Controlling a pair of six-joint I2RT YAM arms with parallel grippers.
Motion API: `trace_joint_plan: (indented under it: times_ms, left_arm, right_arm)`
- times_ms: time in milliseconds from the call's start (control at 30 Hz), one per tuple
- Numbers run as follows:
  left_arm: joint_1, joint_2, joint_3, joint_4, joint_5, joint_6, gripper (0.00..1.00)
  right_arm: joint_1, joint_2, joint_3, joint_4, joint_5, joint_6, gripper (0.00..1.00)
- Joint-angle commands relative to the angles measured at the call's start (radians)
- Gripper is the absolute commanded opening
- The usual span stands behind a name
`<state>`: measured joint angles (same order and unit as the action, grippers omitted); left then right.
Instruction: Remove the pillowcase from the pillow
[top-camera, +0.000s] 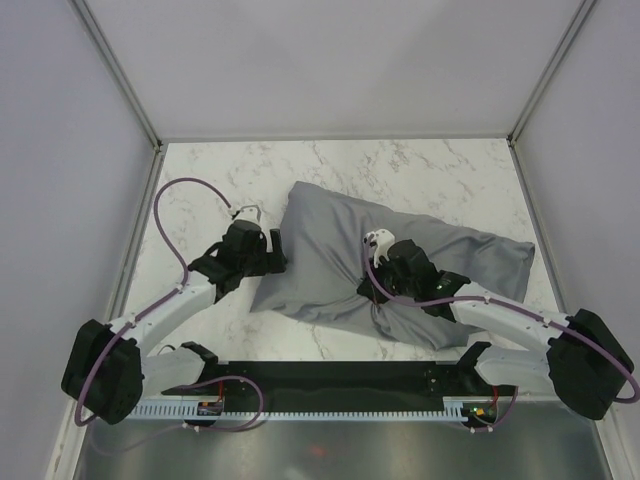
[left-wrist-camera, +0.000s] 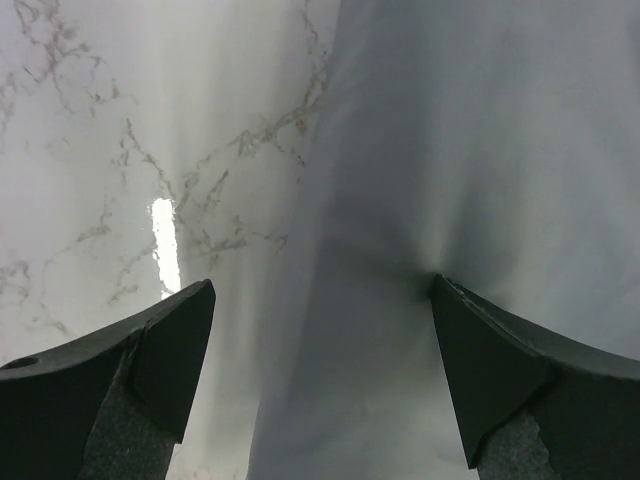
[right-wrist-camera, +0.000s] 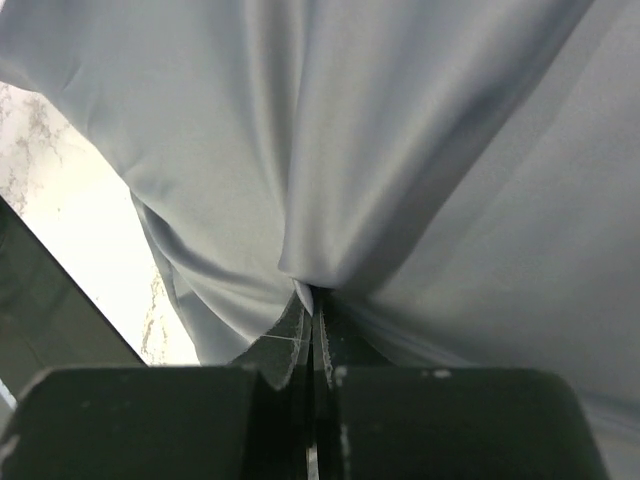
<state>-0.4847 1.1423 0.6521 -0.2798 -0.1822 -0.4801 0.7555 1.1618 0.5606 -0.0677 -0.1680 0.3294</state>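
The grey pillowcase (top-camera: 340, 235) lies plump and slantwise on the marble table (top-camera: 420, 170). The pillow is hidden inside it. My left gripper (top-camera: 276, 250) is open at the case's left edge. In the left wrist view that gripper (left-wrist-camera: 321, 283) straddles the grey fabric (left-wrist-camera: 480, 150), with one fingertip (left-wrist-camera: 450, 310) dimpling the cloth. My right gripper (top-camera: 372, 292) is at the case's near edge. In the right wrist view it (right-wrist-camera: 312, 295) is shut on a pinched fold of the pillowcase (right-wrist-camera: 420, 150), and folds fan out from the pinch.
Grey walls enclose the table on the left, right and back. A black rail (top-camera: 330, 375) with the arm bases runs along the near edge. Bare marble (left-wrist-camera: 100, 150) shows left of the case, and the dark rail (right-wrist-camera: 50, 310) lies on the near side of the right gripper.
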Motion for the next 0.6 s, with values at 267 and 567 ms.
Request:
trace_joint_plan:
  times_ms: [267,567]
  left_arm:
    - [-0.084,0.034,-0.081,0.27,0.053,-0.103,0.7]
    - [-0.088,-0.016,-0.129,0.243,-0.024,-0.112,0.02]
  right_arm:
    - [0.007,0.163,0.058,0.098,-0.062,-0.036,0.0]
    - [0.007,0.311,0.162,0.138,-0.08,-0.047,0.0]
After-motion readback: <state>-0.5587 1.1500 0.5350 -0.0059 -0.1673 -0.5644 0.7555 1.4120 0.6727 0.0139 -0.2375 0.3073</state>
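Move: Just right of the left hand, about 4 cm and roughly a centimetre lower, is the spot on the pillowcase's left side to be pinched. The case's far left corner lies some 18 cm ahead and 7 cm right, its near left corner about 8 cm back and 2 cm left; the bunch already held in the right fingers is about 22 cm right and 6 cm back. From the right hand, the pinch spot is some 18 cm left and 6 cm ahead. Sliding about 4 cm to the right over the left margin of the pillowcase, the left hand rolls slightly, left side down, then stops and shuts its wide-open fingers, pinching the cloth. The right hand keeps its closed grip on the bunch, sinks about 2 cm, then carries it some 3 cm left and 2 cm forward, towards the left hand. ##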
